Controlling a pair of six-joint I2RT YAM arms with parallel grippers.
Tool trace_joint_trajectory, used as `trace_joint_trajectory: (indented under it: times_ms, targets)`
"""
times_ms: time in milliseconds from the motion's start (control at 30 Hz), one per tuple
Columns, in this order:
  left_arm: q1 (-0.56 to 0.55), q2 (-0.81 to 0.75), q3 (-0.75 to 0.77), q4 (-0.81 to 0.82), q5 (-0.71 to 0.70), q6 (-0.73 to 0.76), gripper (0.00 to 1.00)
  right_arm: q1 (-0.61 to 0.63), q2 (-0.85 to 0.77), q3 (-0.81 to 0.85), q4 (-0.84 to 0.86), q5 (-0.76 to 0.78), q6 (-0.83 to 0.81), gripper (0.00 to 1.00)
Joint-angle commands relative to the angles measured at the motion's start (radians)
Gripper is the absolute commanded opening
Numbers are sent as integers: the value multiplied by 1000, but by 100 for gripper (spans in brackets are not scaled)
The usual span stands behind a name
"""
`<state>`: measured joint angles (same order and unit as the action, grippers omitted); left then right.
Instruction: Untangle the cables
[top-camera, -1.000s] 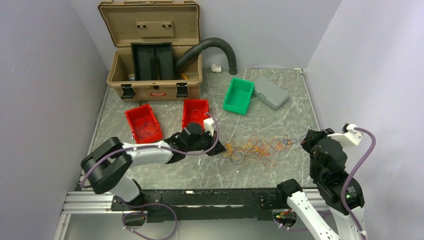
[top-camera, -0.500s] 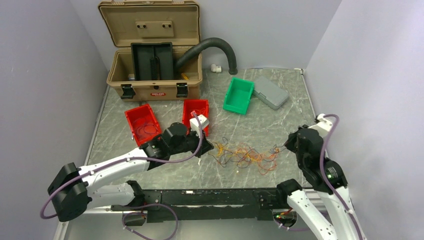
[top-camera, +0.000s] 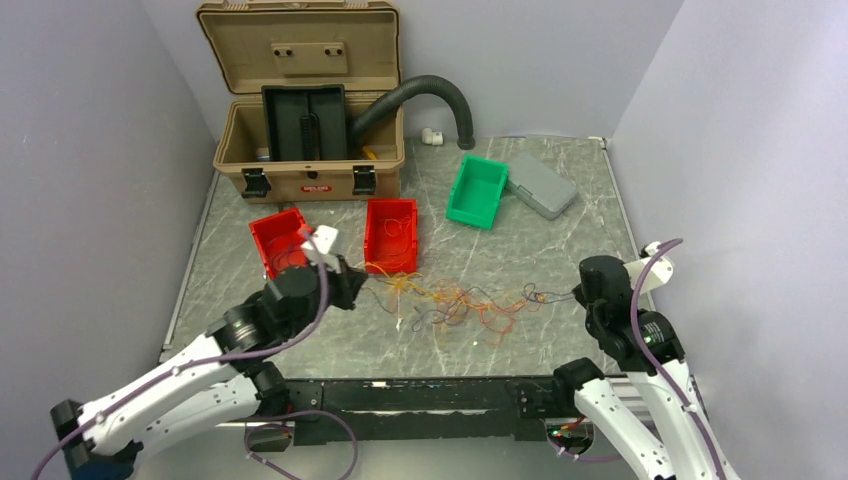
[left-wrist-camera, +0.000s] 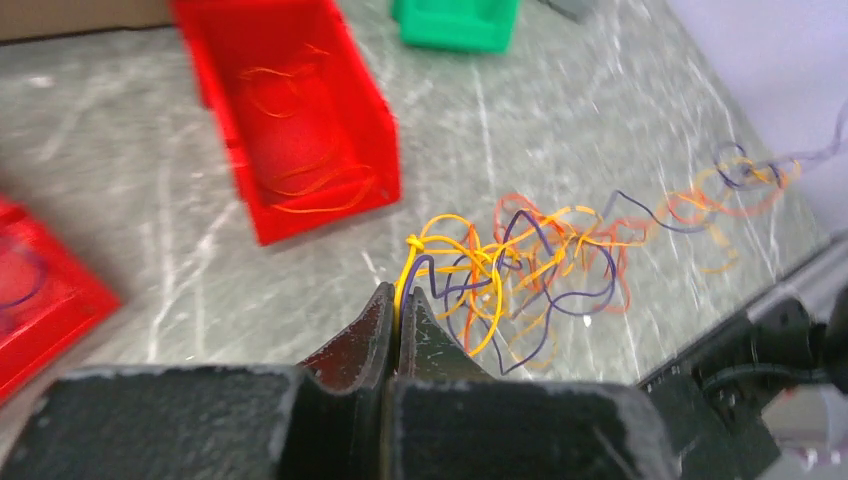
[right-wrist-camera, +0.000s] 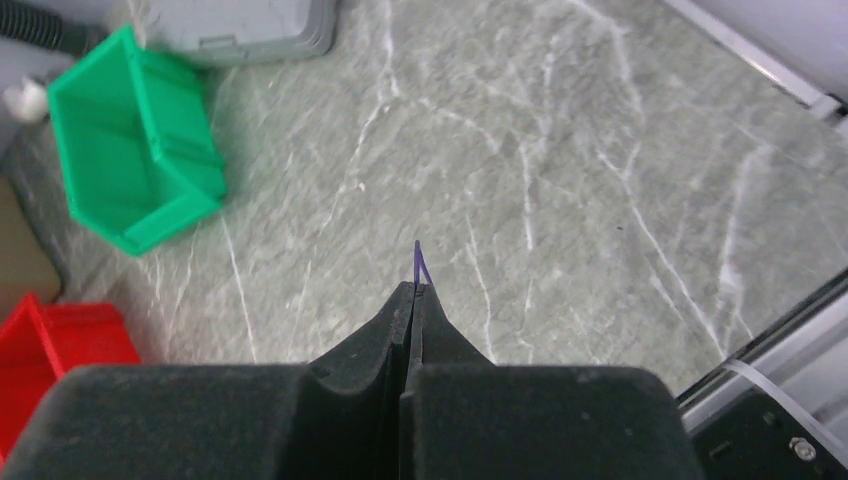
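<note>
The cables (top-camera: 470, 300) are a loose tangle of thin orange, yellow, red and dark purple wires, drawn out in a line across the middle of the table. My left gripper (top-camera: 357, 291) is at the tangle's left end. In the left wrist view this gripper (left-wrist-camera: 398, 296) is shut on a yellow cable (left-wrist-camera: 408, 262), with the knot (left-wrist-camera: 520, 262) just beyond it. My right gripper (top-camera: 580, 292) is at the right end. In its own view, the right gripper (right-wrist-camera: 413, 288) is shut on a purple cable, whose short loop (right-wrist-camera: 419, 264) pokes out past the tips.
Two red bins (top-camera: 283, 243) (top-camera: 391, 232) holding a few wires stand behind the left gripper. A green bin (top-camera: 478, 190) and a grey box (top-camera: 541, 184) lie at the back right. An open tan toolbox (top-camera: 305, 100) and a black hose (top-camera: 420, 92) fill the back.
My left gripper has pulled back to the left, dragging the tangle leftward and stretching it out. My right gripper has shifted a little left and nearer, still holding its wire.
</note>
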<state>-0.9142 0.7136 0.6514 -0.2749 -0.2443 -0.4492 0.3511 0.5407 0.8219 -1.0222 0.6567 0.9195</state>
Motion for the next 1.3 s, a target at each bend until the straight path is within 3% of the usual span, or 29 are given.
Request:
trace_joint_trajectory:
  times_ms: [0,233,367,500,633,733,767,867,933,1067,1267]
  targets:
    - [1,-161,-26,-175,-323,-135,0,-1,-1,80,-147,223,218,0]
    - [1,-327,-34,-262,-424,-172,0,-1,-57,105,-109,327,167,0]
    - [1,-319,-45,-173,-309,-60,0,-2,-68,72,103,93,-103,0]
    - [1,-235,-4,-134,-206,-5,0,-1,-51,14,228,-117,-200,0]
    - [1,-134,18,-36,29,105,2,-1,2,-7,274,-288,-245,0]
    - [0,-56,29,27,179,151,12,-1,41,-10,343,-489,-352,0]
    - [0,-33,34,46,219,161,20,-1,55,-6,358,-550,-366,0]
    - [-15,45,44,122,326,200,61,0,74,10,415,-727,-402,0]
    - [-36,104,50,189,346,222,75,0,70,28,447,-795,-409,0]
    - [-54,228,64,385,366,233,83,1,74,100,468,-849,-412,0]
    - [-62,445,128,684,469,229,85,0,127,255,396,-867,-412,0]
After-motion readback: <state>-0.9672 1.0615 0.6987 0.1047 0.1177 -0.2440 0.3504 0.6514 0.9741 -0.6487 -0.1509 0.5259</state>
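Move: Between the two raised, closed grippers the cable tangle stretches: its middle is about 18 cm to the left hand's right, 3 cm ahead and 15 below; from the right hand it is some 23 cm left, 3 ahead and 14 below. The middle red bin stands 17 cm ahead of the left hand and 4 right, the left red bin 15 ahead and 17 left. The green bin is roughly 29 cm ahead of the right hand and 18 left, all on the table. Drawing its pinched yellow and purple strands left, away from the tangle, the left hand goes about 9 cm, then sweeps back right some 20 cm, turning clockwise and opening wide to let go. The right hand, still pinching its purple cable, first swings slightly right and up, then travels nearly 19 cm left, turning counter-clockwise, and finally climbs to about 10 cm above its start. ##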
